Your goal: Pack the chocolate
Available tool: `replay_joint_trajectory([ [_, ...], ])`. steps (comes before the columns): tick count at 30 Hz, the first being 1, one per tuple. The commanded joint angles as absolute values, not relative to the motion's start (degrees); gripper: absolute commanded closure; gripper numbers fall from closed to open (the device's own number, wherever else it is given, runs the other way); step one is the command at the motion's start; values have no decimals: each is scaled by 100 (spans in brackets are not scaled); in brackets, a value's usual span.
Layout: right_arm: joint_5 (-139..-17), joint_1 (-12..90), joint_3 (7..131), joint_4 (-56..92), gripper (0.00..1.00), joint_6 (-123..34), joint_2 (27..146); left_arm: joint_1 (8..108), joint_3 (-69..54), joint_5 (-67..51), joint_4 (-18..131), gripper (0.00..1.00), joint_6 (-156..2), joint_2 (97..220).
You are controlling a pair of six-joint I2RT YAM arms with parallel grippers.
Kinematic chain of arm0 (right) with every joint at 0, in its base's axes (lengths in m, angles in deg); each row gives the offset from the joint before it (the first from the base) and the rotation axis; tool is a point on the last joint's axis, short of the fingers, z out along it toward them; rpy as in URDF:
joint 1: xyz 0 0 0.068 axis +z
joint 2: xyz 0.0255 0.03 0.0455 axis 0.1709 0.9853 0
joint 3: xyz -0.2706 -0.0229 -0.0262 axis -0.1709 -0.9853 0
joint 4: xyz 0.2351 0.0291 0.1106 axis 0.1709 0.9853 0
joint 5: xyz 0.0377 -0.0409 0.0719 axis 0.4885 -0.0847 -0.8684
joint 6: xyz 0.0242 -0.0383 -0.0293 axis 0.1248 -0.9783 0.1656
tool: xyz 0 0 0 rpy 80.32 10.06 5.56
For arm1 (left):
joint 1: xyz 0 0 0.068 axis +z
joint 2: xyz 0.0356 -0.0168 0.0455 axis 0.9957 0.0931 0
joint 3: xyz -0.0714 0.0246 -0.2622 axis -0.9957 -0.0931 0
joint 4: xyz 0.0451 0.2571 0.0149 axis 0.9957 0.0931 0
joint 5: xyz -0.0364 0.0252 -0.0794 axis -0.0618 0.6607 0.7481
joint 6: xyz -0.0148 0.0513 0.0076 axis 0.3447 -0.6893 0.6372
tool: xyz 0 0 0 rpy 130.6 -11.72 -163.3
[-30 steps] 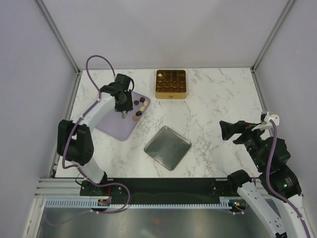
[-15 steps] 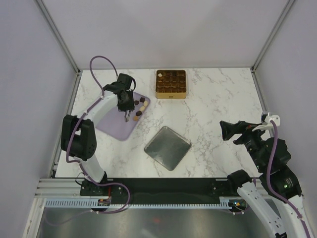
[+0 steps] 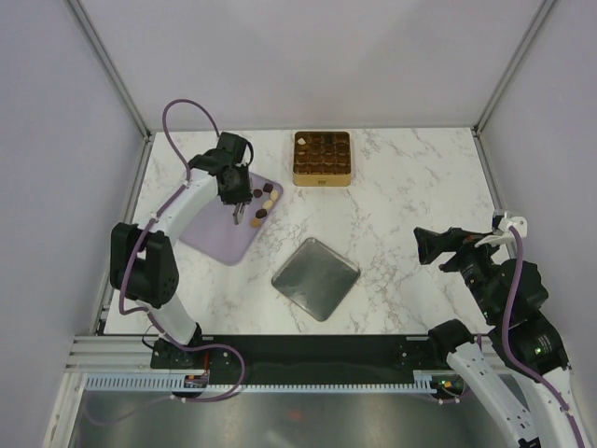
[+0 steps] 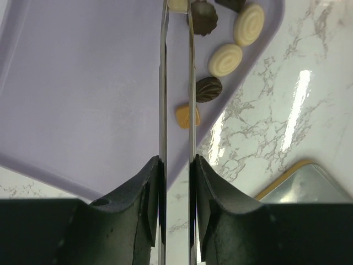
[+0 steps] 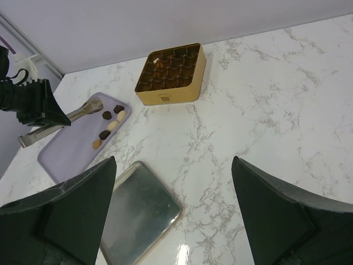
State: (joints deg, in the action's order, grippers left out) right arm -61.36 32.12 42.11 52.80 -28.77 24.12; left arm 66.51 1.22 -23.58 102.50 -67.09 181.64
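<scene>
Several chocolate pieces [image 3: 262,202] lie at the right corner of the lilac board [image 3: 213,235]. In the left wrist view they are a dark ribbed piece [image 4: 208,89], two cream ovals [image 4: 225,59], a small tan piece [image 4: 187,116] and more at the top edge. My left gripper [image 3: 229,187] is shut on metal tongs [image 4: 176,83]. The tong blades run over the board, slightly apart, and the tan piece sits by the right blade. A cream piece shows between the tips. My right gripper [image 3: 431,245] is open and empty, raised at the right. The gold tin [image 3: 322,157] holds several pieces.
A flat metal lid [image 3: 315,277] lies mid-table in front of the arms and also shows in the right wrist view [image 5: 138,212]. Grey walls and frame posts close in the marble table [image 3: 420,187]. The left arm's lilac cable loops above the board.
My left gripper and the tongs shifted slightly right over the board and then a little back. The chocolates and the right arm have not moved.
</scene>
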Motion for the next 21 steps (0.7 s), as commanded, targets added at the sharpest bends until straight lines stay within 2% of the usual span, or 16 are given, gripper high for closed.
replay_joint_trajectory([
  [1, -6135, 3234, 4319, 5192, 6, -2848, 2433, 6533, 634, -2209, 10258, 67, -6736, 17640],
  [8, -6161, 3234, 4371, 5113, 6, -2831, 2530, 6041, 1565, -2104, 10250, 67, -6823, 17850],
  [14, -6143, 3234, 4407, 5095, 6, -2848, 2600, 5566, 2565, -2033, 10250, 67, -7034, 18622],
  [21, -6073, 3225, 4433, 5095, 6, -2883, 2618, 5451, 3376, -1928, 10197, 67, -7104, 19527],
])
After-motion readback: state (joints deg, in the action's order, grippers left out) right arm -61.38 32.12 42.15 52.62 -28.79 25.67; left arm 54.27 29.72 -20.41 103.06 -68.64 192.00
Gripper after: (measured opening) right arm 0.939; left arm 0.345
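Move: The left hand holds tongs with a cream chocolate already between the tips; the brown box it is bound for is centred about 14 cm ahead and 21 cm right of the hand, some 9 cm lower. In the tray, roughly 11 cm below, the round dark chocolate lies about 6 cm ahead and 4 cm right, and the square dark one about 7 cm ahead and 7 cm right. For the right hand the box is some 33 cm ahead, 23 cm left and 28 cm below. Up first and then sweeping right: the left hand climbs about 12 cm clear of the tray, swings some 14 cm to the right and 5 cm forward towards the box, and begins to sink by the end. Its fingers tilt outward and the wrist turns clockwise, each about 15 degrees, while the tongs stay squeezed on the chocolate. ##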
